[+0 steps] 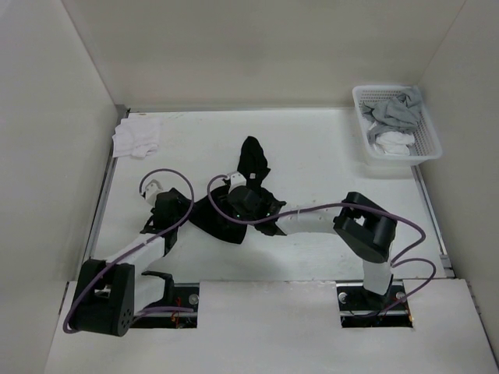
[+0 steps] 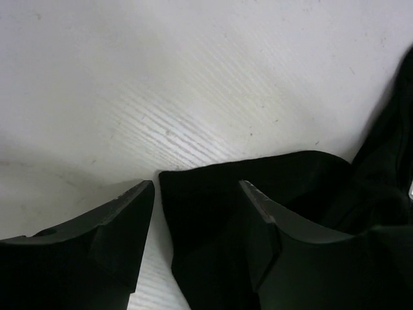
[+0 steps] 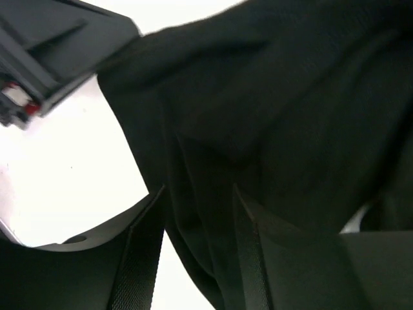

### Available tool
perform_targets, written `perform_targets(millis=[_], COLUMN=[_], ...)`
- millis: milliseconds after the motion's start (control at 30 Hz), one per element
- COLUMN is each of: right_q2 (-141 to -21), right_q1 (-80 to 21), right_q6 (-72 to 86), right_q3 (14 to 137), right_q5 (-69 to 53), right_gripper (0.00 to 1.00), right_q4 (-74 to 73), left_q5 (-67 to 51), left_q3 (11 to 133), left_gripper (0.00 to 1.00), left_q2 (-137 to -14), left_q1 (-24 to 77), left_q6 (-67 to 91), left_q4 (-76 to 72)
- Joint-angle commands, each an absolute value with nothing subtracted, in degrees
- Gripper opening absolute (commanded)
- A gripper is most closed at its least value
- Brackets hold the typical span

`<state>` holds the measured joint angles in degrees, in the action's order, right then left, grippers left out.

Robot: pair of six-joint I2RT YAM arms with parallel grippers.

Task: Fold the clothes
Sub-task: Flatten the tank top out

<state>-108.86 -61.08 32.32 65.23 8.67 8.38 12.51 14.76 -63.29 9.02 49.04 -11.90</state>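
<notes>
The clothes, a black T-shirt (image 1: 253,160), lie crumpled in the middle of the white table. My left gripper (image 1: 189,213) is at the shirt's left edge. In the left wrist view a corner of the black T-shirt (image 2: 213,213) lies flat on the table between the open jaws of the left gripper (image 2: 197,188). My right gripper (image 1: 234,209) reaches in from the right over the heap. In the right wrist view a hanging fold of the T-shirt (image 3: 271,110) runs down between the fingers of the right gripper (image 3: 199,194), whose jaws stand apart.
A white basket (image 1: 394,162) with grey and white garments (image 1: 394,115) stands at the back right. A white cloth (image 1: 136,136) lies at the back left corner. Walls close in the table on three sides. Part of the left arm (image 3: 51,51) shows near the right gripper.
</notes>
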Motion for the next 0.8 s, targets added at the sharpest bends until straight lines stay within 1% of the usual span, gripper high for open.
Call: perform_targets(millis=[0,33,100,167,200,300,400,433,467,500,567,667,767], right_q2=[-110.4,-110.7,-111.2,-111.4,-111.5,-112.7,-113.8,-113.9,-114.0,-113.6,-112.3,-109.6,-105.7], right_q1=[-61.8,-61.8,-61.8,-61.7,-61.7,-61.8,-61.8,-61.8,-61.8,-61.7,-61.6,-61.0,-60.4], right_q6=[30.1,30.1,30.1,30.0,29.9,29.1,28.7,28.7,28.9,29.4,29.4,29.5,29.9], right_q3=[69.3,69.5,70.0,70.7,70.9,71.8,73.2,73.2,73.3,73.0,72.2,70.5,67.2], right_q5=[10.9,11.1,11.4,10.8,10.5,10.3,10.9,11.2,11.7,12.5,14.2,15.6,16.2], right_gripper=[0.45,0.43,0.42,0.47,0.50,0.50,0.41,0.36,0.23,0.15,0.05,0.00,0.00], right_q4=[6.9,6.9,6.6,5.6,5.3,4.8,3.2,3.1,3.1,3.3,3.7,4.7,7.2], left_q5=[9.1,8.7,8.0,7.6,7.5,7.7,7.6,7.5,7.5,7.5,7.6,7.8,8.0], left_q3=[15.6,15.9,16.2,16.1,16.1,16.0,16.1,16.2,16.3,16.3,16.3,16.9,17.7], left_gripper=[0.51,0.48,0.42,0.37,0.32,0.23,0.15,0.13,0.11,0.10,0.08,0.05,0.03], left_q2=[-67.5,-68.7,-70.5,-71.2,-71.2,-71.1,-71.2,-71.2,-70.9,-70.4,-69.4,-67.2,-64.5], left_q1=[9.3,9.4,9.4,9.4,9.4,9.4,9.4,9.5,9.6,9.7,9.8,10.4,10.6], left_q6=[50.1,50.4,50.5,51.2,51.6,51.6,51.6,51.7,51.7,51.7,51.7,51.4,51.1], left_q4=[-16.6,-17.4,-18.8,-19.9,-20.0,-20.0,-20.2,-20.2,-20.0,-20.0,-20.0,-19.4,-18.1])
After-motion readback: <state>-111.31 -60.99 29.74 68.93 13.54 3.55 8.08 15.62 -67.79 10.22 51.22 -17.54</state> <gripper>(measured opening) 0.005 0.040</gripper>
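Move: The tank top's left hem corner lies right under the left gripper's open fingers, about 1 cm ahead, 1 cm to its right and 2 cm below. The folded white cloth is some 17 cm ahead and 14 cm to its left. Under the right gripper, some 3 cm down, is the hem-side fold; from that gripper the tank top's near corner lies about 11 cm back and 6 cm right, the white label roughly 8 cm ahead and 9 cm right. Ease the left gripper about 1 cm forward over the hem corner, then 2 cm right while sinking slightly, shutting the half-open fingers to pinch the corner, and start to lift. Sink the right gripper about 1.5 cm into the hem-side fold, creeping forward as its left side dips a little, shut it on the cloth and begin to rise. ##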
